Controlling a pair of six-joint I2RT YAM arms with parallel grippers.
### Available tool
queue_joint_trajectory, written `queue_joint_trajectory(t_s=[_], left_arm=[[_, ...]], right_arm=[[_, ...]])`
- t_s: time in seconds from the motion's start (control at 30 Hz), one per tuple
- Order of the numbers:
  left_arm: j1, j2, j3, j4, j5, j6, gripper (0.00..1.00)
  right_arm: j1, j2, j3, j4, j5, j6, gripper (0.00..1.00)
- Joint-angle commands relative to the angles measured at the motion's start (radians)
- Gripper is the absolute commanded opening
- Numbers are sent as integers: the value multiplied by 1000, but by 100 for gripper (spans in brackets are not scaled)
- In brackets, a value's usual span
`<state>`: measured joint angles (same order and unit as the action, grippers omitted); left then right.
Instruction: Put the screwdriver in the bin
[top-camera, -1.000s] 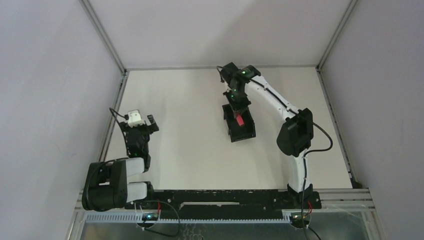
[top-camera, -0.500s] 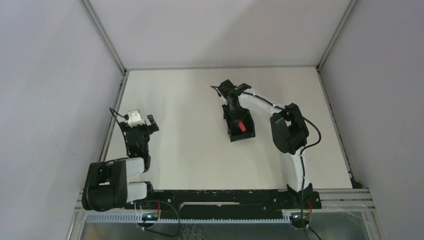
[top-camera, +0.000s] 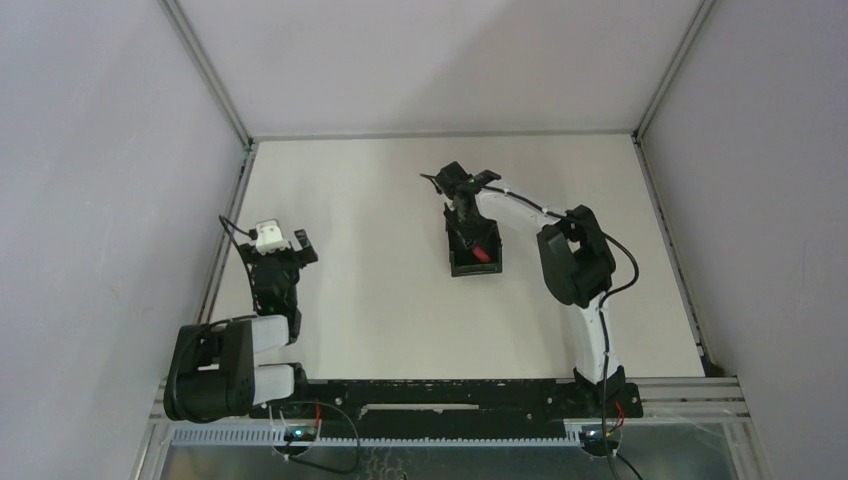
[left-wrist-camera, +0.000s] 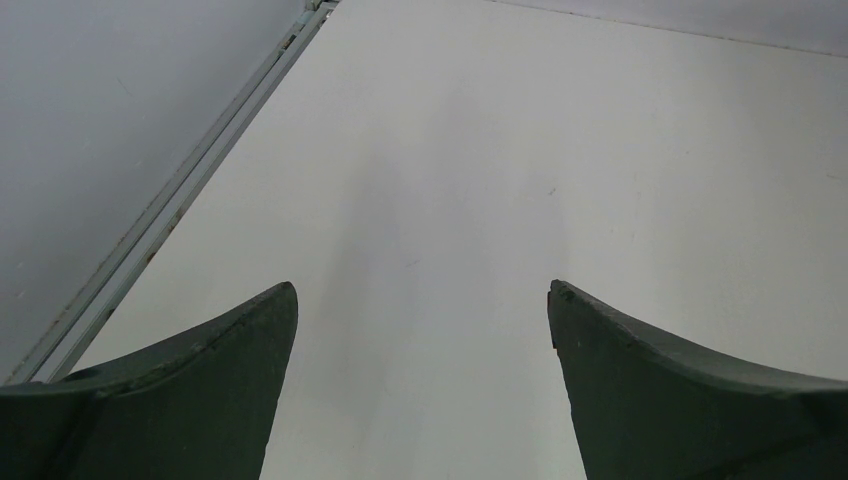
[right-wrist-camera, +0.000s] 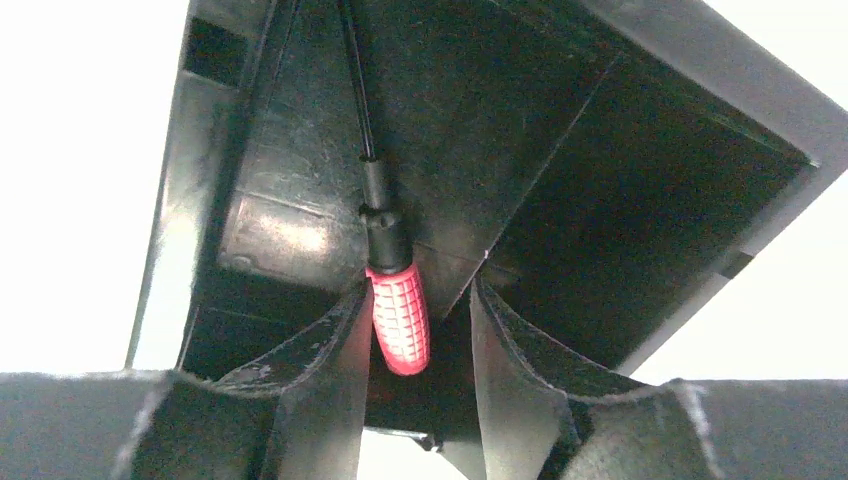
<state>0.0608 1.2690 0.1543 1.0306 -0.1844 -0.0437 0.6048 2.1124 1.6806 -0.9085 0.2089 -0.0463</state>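
The black bin (top-camera: 462, 267) stands mid-table. The screwdriver (top-camera: 482, 252) lies inside it, its red handle showing. My right gripper (top-camera: 468, 228) reaches down into the bin. In the right wrist view the red handle (right-wrist-camera: 400, 318) lies between my right gripper's (right-wrist-camera: 420, 290) fingers, against the left finger (right-wrist-camera: 330, 350), with a gap to the right one. The jaws stand open wider than the handle. The dark shaft runs away along the bin (right-wrist-camera: 640, 200) floor. My left gripper (top-camera: 275, 250) is open and empty at the left, over bare table (left-wrist-camera: 420, 290).
A metal rail (left-wrist-camera: 180, 200) runs along the table's left edge beside the left gripper. Grey walls enclose the table on three sides. The right arm's elbow (top-camera: 572, 255) hangs right of the bin.
My right gripper has come down into the bin with the screwdriver. The bin has turned and shifted a little to the left. The left arm has not moved.
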Motion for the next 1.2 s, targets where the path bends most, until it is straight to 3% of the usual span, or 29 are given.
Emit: queue_joint_trajectory(t_s=[0.0,0.2,0.23,0.3,0.33,0.5,0.7,1.0,1.17], left_arm=[[-4,-10,38,31,-8,16,100],[-3,-10,38,31,-7,16,100],[-4,-10,37,31,-7,16,100],[-4,-10,37,31,-8,16,100],[-4,-10,38,31,-7,16,100],[-5,-10,37,31,-7,16,100],[-4,-10,38,31,-8,16,100],[-4,-10,38,31,-7,16,100],[-4,-10,39,31,-8,16,100]], right_arm=[[6,-135,13,12,23,25,47],[4,-262,48,-16,44,42,53],[4,-288,50,-18,46,42,59],[3,-344,43,-15,52,60,97],[-1,-379,35,-12,49,65,99],[-32,-622,-103,124,-34,99,100],[-147,-982,-513,418,-197,209,100],[-238,-1336,-997,618,-92,333,100],[-268,-1489,-1177,690,-67,391,100]])
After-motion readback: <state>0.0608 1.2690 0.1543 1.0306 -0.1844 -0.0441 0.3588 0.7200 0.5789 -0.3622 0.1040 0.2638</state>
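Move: Right gripper: the screwdriver already lies in the bin just under the half-open fingers, its middle about 2 cm ahead, 2 cm left and 2 cm below, the handle nearest the fingertips and the shaft running forward-left. The bin's middle is some 2 cm straight ahead and 1 cm below. Left gripper: the screwdriver lies roughly 3 cm ahead, 37 cm to the right and 10 cm below. Lift the right gripper almost straight up out of the bin by about 23 cm, leaving the screwdriver behind and spreading the fingers fully on the way. Near the top, swing it right and back, away from the bin, about 12 cm each way, sinking roughly 11 cm again as the wrist swings the fingers from pointing down to a forward-left slant. ##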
